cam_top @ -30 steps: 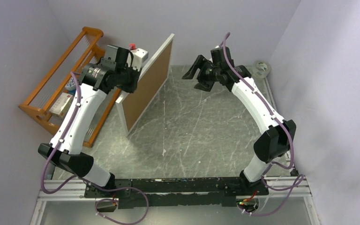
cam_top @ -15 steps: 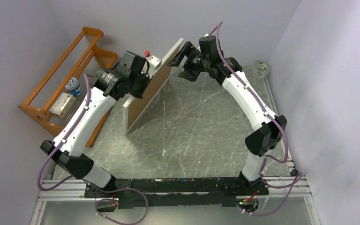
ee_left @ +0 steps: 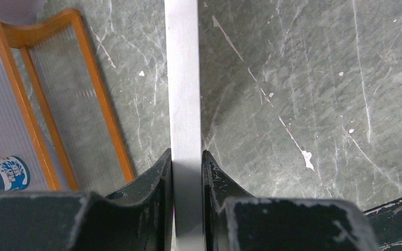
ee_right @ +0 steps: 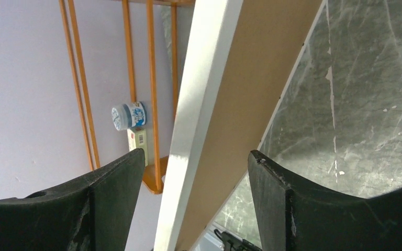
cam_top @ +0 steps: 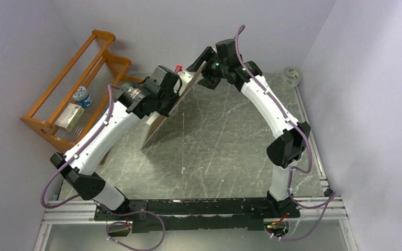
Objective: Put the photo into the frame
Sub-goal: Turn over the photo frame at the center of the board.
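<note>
The frame (cam_top: 162,124) stands on edge on the table, tilted, with its brown back facing right. My left gripper (cam_top: 177,93) is shut on its thin white rim; in the left wrist view that rim (ee_left: 184,78) runs straight up from between the fingers of the gripper (ee_left: 187,163). My right gripper (cam_top: 200,63) is at the frame's upper far corner. In the right wrist view it (ee_right: 196,157) is open, with the white rim (ee_right: 201,89) and brown back (ee_right: 264,73) between its jaws, touching neither. The photo is out of view.
An orange wooden rack (cam_top: 68,83) stands against the left wall, holding a small blue-and-white jar (cam_top: 82,95) and a box (cam_top: 70,116). A roll of tape (cam_top: 292,76) lies at the back right. Walls close in on three sides of the grey marbled table (cam_top: 225,151).
My left arm has carried the frame right, away from the rack. My right gripper has swung left and now straddles the frame's upper corner.
</note>
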Tool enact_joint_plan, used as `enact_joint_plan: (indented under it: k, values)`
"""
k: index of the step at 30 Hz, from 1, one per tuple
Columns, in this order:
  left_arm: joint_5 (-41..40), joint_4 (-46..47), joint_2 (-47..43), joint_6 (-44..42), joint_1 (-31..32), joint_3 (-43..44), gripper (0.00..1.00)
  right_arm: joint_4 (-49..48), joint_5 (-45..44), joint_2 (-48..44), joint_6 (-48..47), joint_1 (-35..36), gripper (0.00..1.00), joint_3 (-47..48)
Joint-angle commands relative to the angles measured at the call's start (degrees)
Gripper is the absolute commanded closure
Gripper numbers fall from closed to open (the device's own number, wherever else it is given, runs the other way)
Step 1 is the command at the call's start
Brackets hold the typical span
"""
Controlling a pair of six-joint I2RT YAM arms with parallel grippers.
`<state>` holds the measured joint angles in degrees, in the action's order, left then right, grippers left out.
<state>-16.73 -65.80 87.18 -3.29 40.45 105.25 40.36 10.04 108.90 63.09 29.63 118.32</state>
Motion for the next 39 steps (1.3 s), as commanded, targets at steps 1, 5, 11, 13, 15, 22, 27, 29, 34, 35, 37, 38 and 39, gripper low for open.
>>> enact_joint_plan:
  k: [1,5,11,13,15,22,27,29,34,35,37,38,39]
  values:
    - [2.8,1.0,0.3,1.1,2.1,0.0,0.92,3.1,-1.9,1.8,-0.7,-0.4,0.27,6.0]
    - [4.4,1.9,-0.3,1.1,2.7,-1.1,0.86,5.4,0.1,3.3,-2.4,-1.9,0.35,7.9]
    - [7.3,4.0,-0.9,1.1,2.9,-3.3,0.73,4.0,1.7,2.2,-3.2,-2.5,0.54,4.6]
    - [8.3,4.6,-1.1,1.1,2.9,-4.1,0.69,3.2,2.1,1.9,-3.4,-2.7,0.60,3.5]
    - [9.1,5.7,-1.7,1.0,2.9,-5.4,0.66,2.9,2.7,1.9,-3.8,-2.9,0.64,3.2]
    - [12.8,9.9,-5.0,2.7,2.9,-11.1,0.40,0.6,4.8,-0.4,-4.4,-4.2,0.89,-1.6]
    - [22.1,14.2,-6.0,6.0,2.9,-11.7,0.19,-5.8,12.3,-4.8,-9.5,-8.3,1.00,-12.0]
    - [26.9,16.7,-6.1,7.9,2.9,-11.4,0.17,-7.4,17.1,-6.2,-13.7,-10.6,1.00,-15.9]
    - [31.5,25.8,-7.3,13.6,2.9,-14.8,0.16,-16.4,28.1,-9.7,-24.2,-15.2,1.00,-27.1]
    - [29.5,26.7,-7.3,14.6,2.9,-15.4,0.15,-18.6,30.2,-10.1,-26.1,-15.9,1.00,-29.6]
    - [24.6,26.4,-6.5,16.5,2.8,-15.7,0.15,-23.8,34.6,-10.9,-27.2,-17.6,1.00,-35.7]
    - [21.8,25.4,-5.6,17.4,2.7,-15.4,0.15,-26.3,37.2,-11.2,-27.4,-18.6,1.00,-38.5]
    - [19.5,24.4,-4.7,18.3,2.4,-15.2,0.15,-28.8,38.8,-11.6,-28.0,-19.4,1.00,-41.2]
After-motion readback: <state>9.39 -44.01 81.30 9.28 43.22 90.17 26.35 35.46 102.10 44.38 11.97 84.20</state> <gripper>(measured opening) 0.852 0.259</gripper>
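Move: The photo frame stands nearly upright on a long edge, leaning right; its middle is about 14 cm below the left hand and 5 cm ahead, and that hand still pinches the top edge. The right hand, open, already straddles that edge near its far end, with the frame's middle some 8 cm back, 11 cm left and 15 cm below. From the left hand, the blue jar is roughly 34 cm left, 14 cm ahead and 18 cm below, the small box 39 cm left, 5 cm ahead and equally low. The frame's raised edge passes from one hand to the other: the right fingers close and pinch it, then carry it about 13 cm down and 11 cm right, the wrist turning slightly counter-clockwise. The left hand lets go, opening wide as it sinks about 5 cm and travels some 10 cm right and a little back, then rises again over the frame's face, its fingers swinging about 30 degrees to the right. ##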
